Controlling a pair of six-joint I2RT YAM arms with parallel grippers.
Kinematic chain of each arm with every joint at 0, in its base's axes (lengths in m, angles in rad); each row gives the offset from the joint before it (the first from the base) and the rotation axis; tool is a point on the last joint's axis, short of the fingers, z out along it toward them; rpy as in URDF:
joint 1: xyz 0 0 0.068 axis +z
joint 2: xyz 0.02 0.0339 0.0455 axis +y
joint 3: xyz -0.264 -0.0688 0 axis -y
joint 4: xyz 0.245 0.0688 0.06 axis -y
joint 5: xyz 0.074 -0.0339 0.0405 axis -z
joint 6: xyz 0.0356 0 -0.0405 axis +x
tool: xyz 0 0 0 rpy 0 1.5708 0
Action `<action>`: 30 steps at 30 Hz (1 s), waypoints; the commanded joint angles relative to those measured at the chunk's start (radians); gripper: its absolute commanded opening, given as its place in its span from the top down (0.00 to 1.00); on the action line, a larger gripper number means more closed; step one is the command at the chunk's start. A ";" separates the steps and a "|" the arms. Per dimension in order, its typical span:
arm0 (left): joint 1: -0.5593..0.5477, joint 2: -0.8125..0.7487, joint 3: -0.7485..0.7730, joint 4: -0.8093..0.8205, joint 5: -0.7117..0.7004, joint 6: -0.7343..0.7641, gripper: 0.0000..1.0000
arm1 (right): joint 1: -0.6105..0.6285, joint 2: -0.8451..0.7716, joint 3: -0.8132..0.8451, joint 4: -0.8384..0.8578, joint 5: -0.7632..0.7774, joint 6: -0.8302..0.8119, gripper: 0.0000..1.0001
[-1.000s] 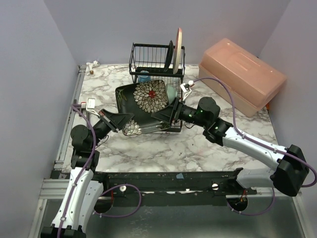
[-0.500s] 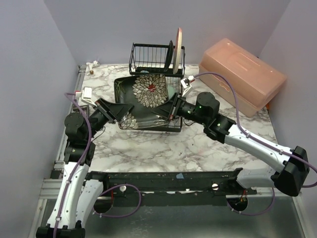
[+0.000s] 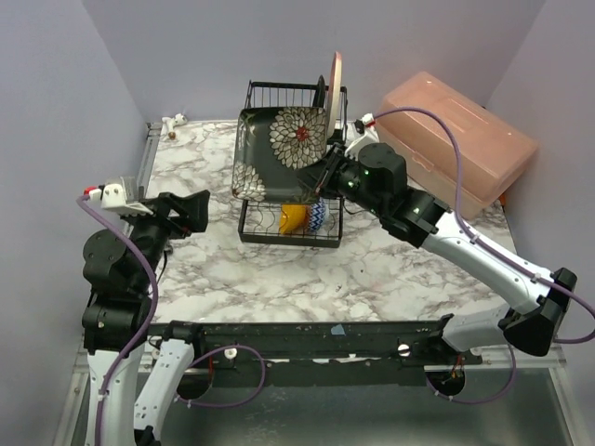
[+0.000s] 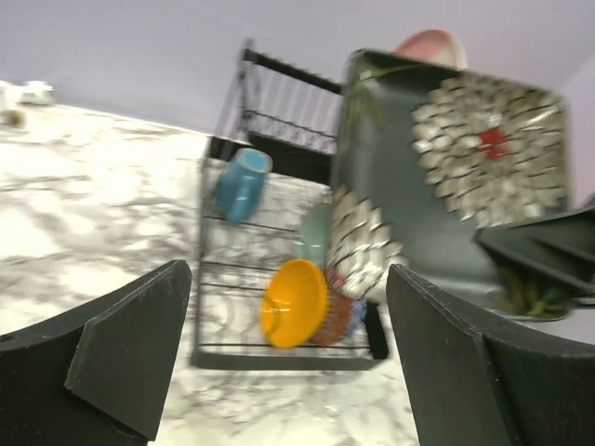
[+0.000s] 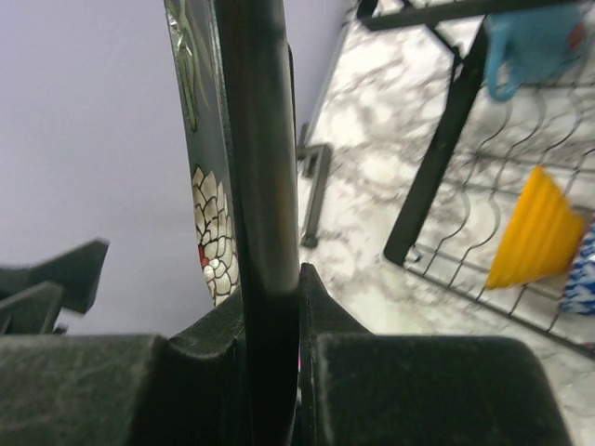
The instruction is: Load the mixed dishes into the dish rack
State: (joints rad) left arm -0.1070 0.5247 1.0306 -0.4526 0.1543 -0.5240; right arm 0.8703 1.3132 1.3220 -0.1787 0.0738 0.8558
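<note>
The black square patterned plate (image 3: 279, 153) stands nearly upright in the air above the black wire dish rack (image 3: 279, 93). My right gripper (image 3: 321, 177) is shut on its right edge; the wrist view shows the plate's rim (image 5: 260, 139) clamped between the fingers (image 5: 372, 372). My left gripper (image 3: 191, 212) is open and empty, left of the rack. In the rack lie the orange bowl (image 4: 293, 302), red-patterned bowl (image 5: 578, 279), mint-green bowl (image 4: 316, 232) and blue-handled mug (image 4: 240, 184). The beige-pink plate (image 3: 333, 79) and black round plate (image 3: 319, 98) stand in the rear section.
The big pink plastic box (image 3: 456, 139) sits right of the rack, behind my right arm. A metal rail (image 3: 130, 223) runs along the table's left edge. Purple walls close in the back and sides.
My left gripper has drawn back to the left, away from the plate. My right gripper has raised the plate from lying tilted over the rack's front to nearly upright above it.
</note>
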 commanded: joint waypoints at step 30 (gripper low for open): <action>-0.040 0.031 0.026 -0.039 0.200 -0.097 0.15 | 0.082 0.450 0.597 0.156 0.599 -0.783 1.00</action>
State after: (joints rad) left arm -0.1444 0.4973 0.9043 -0.5365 0.1188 -0.4152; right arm 0.9386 1.8656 2.0121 -0.2958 0.7170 0.2111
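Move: The right hand holds the square plate by its edge; the rack's upper tier, left of the black plate, lies about 18 cm ahead, 8 left and 10 below. The black plate stands some 19 cm ahead, level sideways and 5 below; the pink-rimmed plate is 4 cm right of it. The blue mug is 15 cm ahead, 16 left, 28 below. From the left hand, that tier spot is about 24 cm ahead, 20 right, 12 below. Right hand carries the pinched plate 13 cm forward towards the upper tier, turning clockwise; open left sinks, partly rises. ##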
